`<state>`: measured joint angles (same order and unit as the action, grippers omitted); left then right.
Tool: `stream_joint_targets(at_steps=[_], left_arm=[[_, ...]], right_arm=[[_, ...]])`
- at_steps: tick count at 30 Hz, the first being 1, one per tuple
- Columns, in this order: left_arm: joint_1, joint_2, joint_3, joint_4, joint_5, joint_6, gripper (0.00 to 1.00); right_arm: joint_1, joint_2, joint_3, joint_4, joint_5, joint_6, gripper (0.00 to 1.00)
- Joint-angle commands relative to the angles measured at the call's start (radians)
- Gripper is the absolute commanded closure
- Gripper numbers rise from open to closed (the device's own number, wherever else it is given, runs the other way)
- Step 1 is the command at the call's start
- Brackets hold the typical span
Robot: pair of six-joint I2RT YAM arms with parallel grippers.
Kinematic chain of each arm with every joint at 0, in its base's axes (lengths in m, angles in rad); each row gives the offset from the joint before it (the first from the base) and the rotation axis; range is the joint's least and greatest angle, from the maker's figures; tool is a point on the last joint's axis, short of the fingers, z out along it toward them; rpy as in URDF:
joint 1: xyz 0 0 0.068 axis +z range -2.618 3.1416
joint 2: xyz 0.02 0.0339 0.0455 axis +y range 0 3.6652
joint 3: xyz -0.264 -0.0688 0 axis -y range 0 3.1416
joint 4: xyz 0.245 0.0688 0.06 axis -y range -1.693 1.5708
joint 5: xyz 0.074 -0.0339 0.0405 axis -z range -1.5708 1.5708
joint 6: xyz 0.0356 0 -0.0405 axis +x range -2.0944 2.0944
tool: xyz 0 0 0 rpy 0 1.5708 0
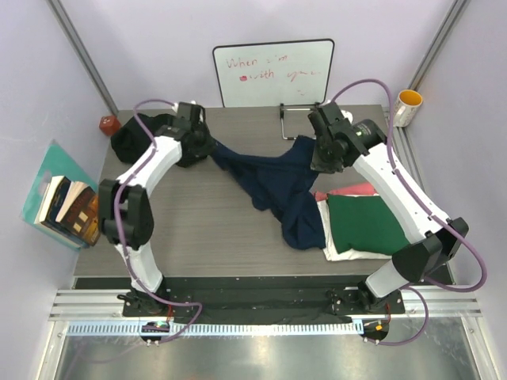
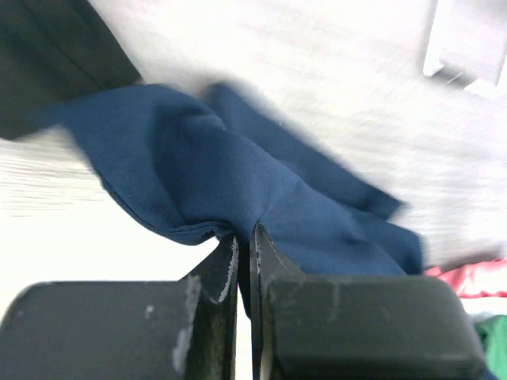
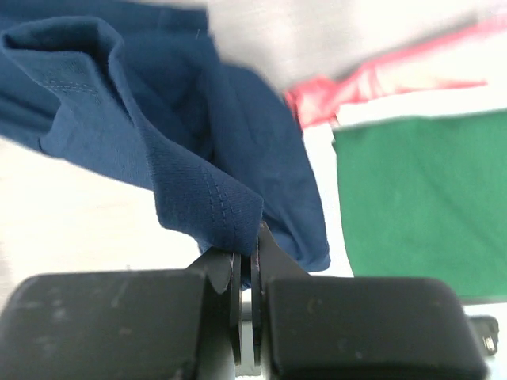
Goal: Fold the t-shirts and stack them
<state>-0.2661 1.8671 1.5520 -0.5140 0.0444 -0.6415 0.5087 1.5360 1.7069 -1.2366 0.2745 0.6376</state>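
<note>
The navy blue t-shirt (image 1: 277, 186) hangs stretched between both arms above the table. My left gripper (image 1: 212, 150) is shut on its left end (image 2: 238, 198), fabric pinched between the jaws. At the top right, my right gripper (image 1: 317, 152) is shut on a hemmed edge of the same shirt (image 3: 198, 190). The shirt's lower part droops onto a stack at the right: a folded dark green t-shirt (image 1: 366, 224) on top, a cream-white one (image 1: 348, 254) under it, a pink-red one (image 1: 356, 190) peeking out behind. A black t-shirt (image 1: 142, 136) lies crumpled at the far left.
A whiteboard (image 1: 273, 73) with red writing leans against the back wall, with a metal stand (image 1: 293, 119) in front. A yellow-rimmed cup (image 1: 408, 107) sits at the back right, a red object (image 1: 108, 125) at the back left. Books (image 1: 67, 207) lie off the table's left edge.
</note>
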Motion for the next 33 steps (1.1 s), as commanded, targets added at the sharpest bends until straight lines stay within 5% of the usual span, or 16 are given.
stream_joint_targets(at_steps=[1, 13, 15, 19, 28, 33], left_arm=[[0.041, -0.170, -0.006, -0.041, -0.215, 0.104, 1.00], [0.067, -0.474, 0.051, -0.242, -0.324, 0.219, 0.98], [0.067, -0.531, 0.030, -0.268, -0.322, 0.236, 0.89], [0.068, -0.672, -0.074, -0.293, -0.305, 0.267, 0.44], [0.074, -0.792, -0.302, -0.285, -0.269, 0.178, 0.43], [0.074, -0.772, -0.386, -0.253, -0.146, 0.120, 0.34]], right_arm=[[-0.024, -0.028, 0.123, 0.035, 0.089, -0.087, 0.99], [-0.024, -0.088, 0.246, 0.363, 0.069, -0.194, 0.99], [-0.024, -0.126, 0.221, 0.406, 0.069, -0.200, 0.99], [-0.024, -0.174, 0.136, 0.500, 0.034, -0.188, 0.99], [-0.024, -0.185, 0.065, 0.476, -0.043, -0.156, 0.99], [-0.024, -0.191, 0.010, 0.421, -0.081, -0.142, 0.99]])
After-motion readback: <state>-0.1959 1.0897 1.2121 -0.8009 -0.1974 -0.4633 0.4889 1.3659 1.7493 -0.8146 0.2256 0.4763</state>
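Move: The navy t-shirt is already stretched between both shut grippers. Its sagging middle lies about 22 cm right of the left hand, 8 cm back and 7 cm below; from the right hand it is some 12 cm left, 8 cm ahead and 17 cm below. The black t-shirt lies about 14 cm left and 8 cm ahead of the left hand, 10 cm lower. The green t-shirt stack is 16 cm right and 3 cm back from the right hand, 19 cm lower. Up first: the left hand climbs nearly 20 cm while swinging back and leftward, tips its fingers outward and opens them near the top to let go of the navy t-shirt, then sinks some 8 cm, ending back and left of its start. The right hand keeps its pinch, rising about 16 cm and slightly forward with its fingers tilting up roughly 35 degrees, before easing down a little. ##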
